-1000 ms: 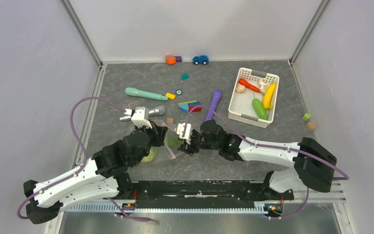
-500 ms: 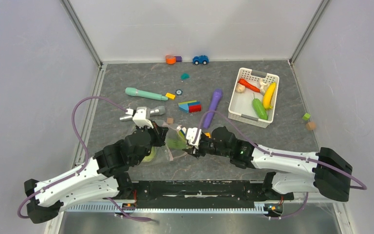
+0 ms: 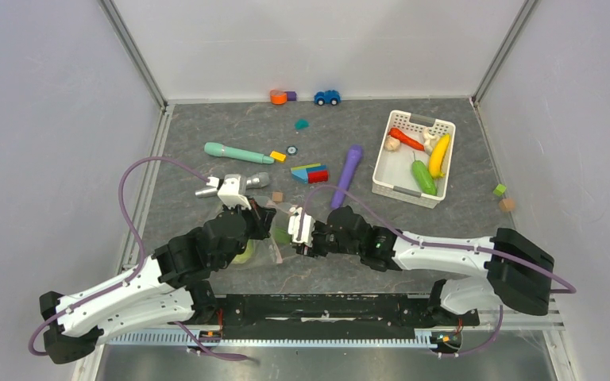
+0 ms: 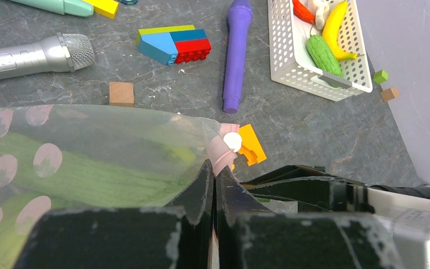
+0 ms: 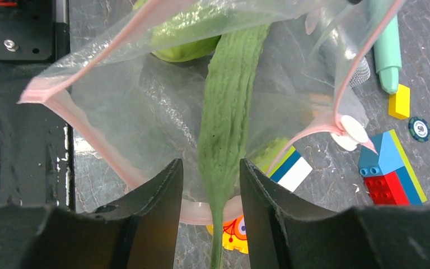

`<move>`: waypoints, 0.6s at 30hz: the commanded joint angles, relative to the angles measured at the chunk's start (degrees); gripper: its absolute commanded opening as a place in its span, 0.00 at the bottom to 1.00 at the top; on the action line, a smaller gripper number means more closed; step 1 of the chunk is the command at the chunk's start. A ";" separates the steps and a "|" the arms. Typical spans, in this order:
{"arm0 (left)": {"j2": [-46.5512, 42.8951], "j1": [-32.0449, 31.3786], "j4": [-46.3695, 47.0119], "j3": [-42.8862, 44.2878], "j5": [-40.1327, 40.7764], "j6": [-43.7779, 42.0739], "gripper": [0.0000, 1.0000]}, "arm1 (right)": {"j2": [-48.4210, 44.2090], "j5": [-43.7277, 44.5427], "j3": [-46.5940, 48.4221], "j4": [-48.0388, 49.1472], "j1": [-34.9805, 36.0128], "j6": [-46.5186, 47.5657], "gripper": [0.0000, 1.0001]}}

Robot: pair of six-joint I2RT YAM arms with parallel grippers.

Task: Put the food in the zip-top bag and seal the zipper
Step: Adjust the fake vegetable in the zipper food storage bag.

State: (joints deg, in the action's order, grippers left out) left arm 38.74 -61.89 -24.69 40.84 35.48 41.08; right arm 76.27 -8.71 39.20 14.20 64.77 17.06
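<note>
The clear polka-dot zip-top bag (image 5: 117, 101) lies open between both arms; it also shows in the top view (image 3: 274, 242). My left gripper (image 4: 214, 168) is shut on the bag's pink zipper (image 4: 221, 148) next to its white slider. A long green cucumber (image 5: 227, 112) reaches into the bag's mouth, its thin stem between my right gripper's (image 5: 211, 166) open jaws with a gap on each side. A round green cabbage (image 5: 182, 47) sits deeper in the bag. The white basket (image 3: 381, 163) holds a carrot (image 3: 407, 139), a banana (image 3: 439, 152), another cucumber (image 3: 423, 178) and a beige piece (image 3: 392, 144).
A purple stick (image 3: 348, 171), a teal stick (image 3: 238, 152), a silver microphone (image 3: 230, 184), coloured blocks (image 3: 310, 172), a brown cube (image 3: 278, 196) and a toy car (image 3: 327, 97) lie beyond the bag. Two small cubes (image 3: 504, 197) sit at the right wall. A yellow piece (image 5: 235, 238) lies under the bag's mouth.
My right gripper pulled back to the right, then came left again toward the bag's mouth. The left gripper has stayed holding the bag's edge.
</note>
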 commanded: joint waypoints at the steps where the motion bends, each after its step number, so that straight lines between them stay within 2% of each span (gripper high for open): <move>1: -0.33 -0.12 2.00 0.65 -1.52 -0.28 0.02 | 2.52 2.32 2.76 -0.06 0.27 2.17 0.48; 11: -0.99 -0.15 2.19 0.08 -4.49 -0.21 0.02 | 9.62 7.43 5.26 0.20 0.27 1.49 0.51; 18: -2.08 -0.13 2.18 -0.03 -5.41 0.14 0.02 | 12.64 8.31 4.14 2.85 0.27 0.96 0.45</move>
State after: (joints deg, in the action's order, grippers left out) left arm 38.22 -61.89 -25.41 40.82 31.14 41.08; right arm 87.07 -2.26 42.48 14.74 64.77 18.31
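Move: The long green vegetable lies in the open bag with its stem end under the right fingers. Its middle is about 8 cm left of that hand, 4 cm ahead and 6 cm below. The cabbage is about 14 cm left of the hand, 1 cm back; the orange block is some 2 cm ahead, 2 cm right, 9 cm below. From the left hand, shut on the bag's rim, the vegetable's middle lies about 4 cm left, 1 cm back, 14 cm below. The right fingertips come to straddle the tapering end of the long vegetable, one pad close against each flank. The hand sinks about 5 cm and goes some 2.5 cm forward into the bag's mouth, its left-pointing fingers tipping nearly 10 degrees further down and staying half open. The left hand keeps its pinch on the rim, easing about 1 cm back and to the right. ##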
